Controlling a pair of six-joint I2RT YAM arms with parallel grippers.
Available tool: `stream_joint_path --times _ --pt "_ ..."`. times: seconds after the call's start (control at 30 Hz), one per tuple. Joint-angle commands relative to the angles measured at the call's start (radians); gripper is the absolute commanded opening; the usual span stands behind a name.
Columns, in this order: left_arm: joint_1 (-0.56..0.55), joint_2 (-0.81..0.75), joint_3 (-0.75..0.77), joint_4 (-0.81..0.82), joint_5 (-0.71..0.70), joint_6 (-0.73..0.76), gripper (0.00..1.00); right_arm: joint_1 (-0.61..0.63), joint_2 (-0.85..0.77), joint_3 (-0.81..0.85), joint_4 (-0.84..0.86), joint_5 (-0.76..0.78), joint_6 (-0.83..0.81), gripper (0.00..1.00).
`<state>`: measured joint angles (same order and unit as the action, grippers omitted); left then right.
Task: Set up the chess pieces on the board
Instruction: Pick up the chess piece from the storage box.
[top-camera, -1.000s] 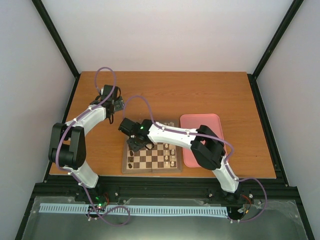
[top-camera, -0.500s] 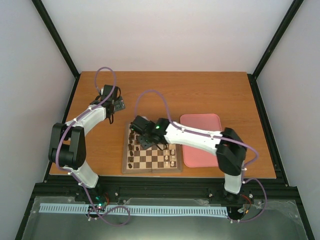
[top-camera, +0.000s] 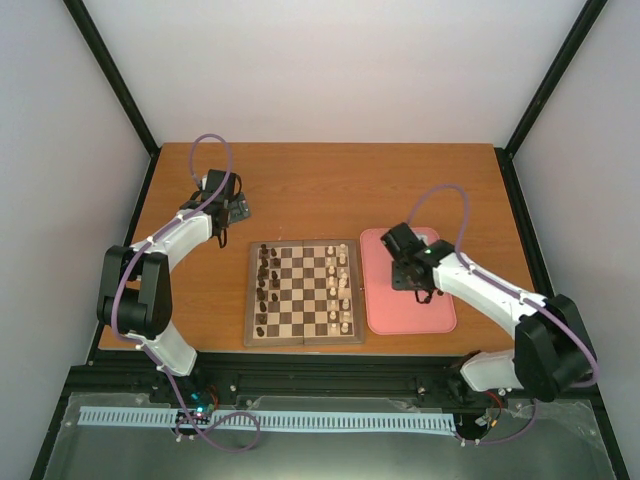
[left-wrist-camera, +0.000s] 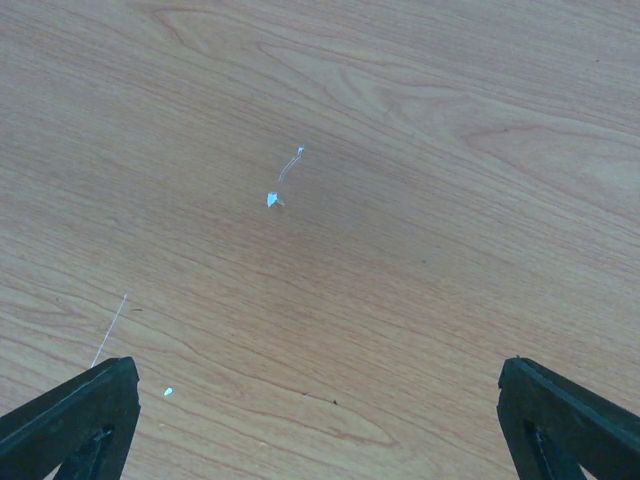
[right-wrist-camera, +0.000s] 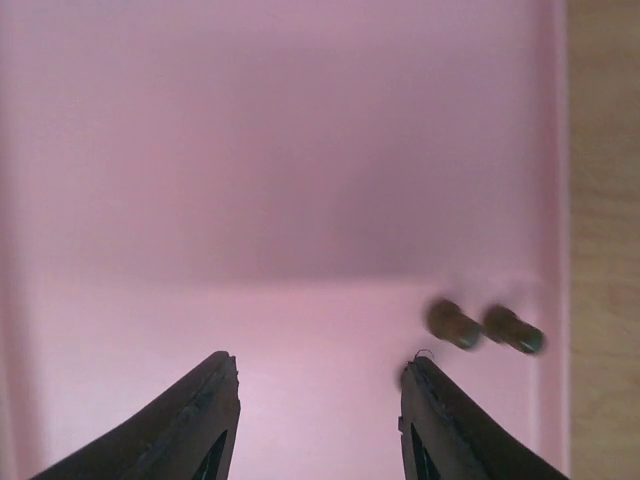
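Observation:
The board (top-camera: 305, 341) lies at the table's near middle. Dark chess pieces (top-camera: 264, 285) stand in its two left columns, cream pieces (top-camera: 342, 290) on its right side. Two more dark chess pieces (right-wrist-camera: 455, 324) stand upright in the pink tray (right-wrist-camera: 250, 180), just beyond and right of my right fingertip (right-wrist-camera: 425, 385). My right gripper (right-wrist-camera: 320, 365) hangs open over the tray with nothing between its fingers; from above it (top-camera: 422, 288) is over the tray's middle. My left gripper (left-wrist-camera: 318, 370) is open wide over bare wood, far left of the board (top-camera: 232, 208).
The pink tray (top-camera: 400, 318) sits right beside the board's right edge. Black frame rails run along the table's sides, and white walls close it in. The table's wood (left-wrist-camera: 330, 200) under the left gripper shows only small pale specks.
My right arm has swung from over the board's left columns across to the pink tray, and its jaws have spread wider. The left arm has not moved.

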<state>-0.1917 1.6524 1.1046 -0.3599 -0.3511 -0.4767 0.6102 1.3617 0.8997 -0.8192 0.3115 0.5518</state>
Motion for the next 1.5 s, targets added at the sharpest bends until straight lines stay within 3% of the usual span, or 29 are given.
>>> stream_joint_path --times 0.0,0.33,0.97,1.13,1.47 --pt "-0.005 0.014 0.039 -0.005 0.001 0.01 1.0 -0.118 -0.066 -0.109 0.047 -0.023 0.029 0.46" --pt "-0.004 0.011 0.036 -0.002 0.005 0.012 1.0 -0.29 -0.076 -0.194 0.141 -0.086 -0.003 0.45" --pt "-0.005 0.023 0.043 -0.008 -0.009 0.01 1.0 -0.324 0.04 -0.182 0.216 -0.096 -0.045 0.42" --pt "-0.005 0.024 0.044 -0.007 -0.011 0.008 1.0 -0.331 0.055 -0.186 0.226 -0.1 -0.049 0.37" --pt "-0.004 0.033 0.05 -0.009 -0.013 0.009 1.0 -0.332 0.017 -0.183 0.206 -0.108 -0.048 0.15"
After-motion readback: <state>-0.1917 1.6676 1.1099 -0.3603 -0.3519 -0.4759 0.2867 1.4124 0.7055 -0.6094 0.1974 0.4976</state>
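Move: The dark chess piece to be taken stands in the pink storage box, about 7 cm to the right hand's right, level with it fore and aft and roughly 7 cm below. A second dark piece stands some 3 cm to the right of it, and a third about 3 cm nearer the base and 1 cm to the left of it. From the idle left hand the wanted piece lies about 53 cm right, 18 cm back and 10 cm below. The left-hand one of the two side-by-side dark pieces is reached by the right hand swinging about 7 cm right while sinking and drawing back a little, its wrist turning some 15 degrees clockwise. The hand then edges forward and down, about 6 cm lower in all, and its half-open fingers close around the upright piece, pinching it from both sides. ##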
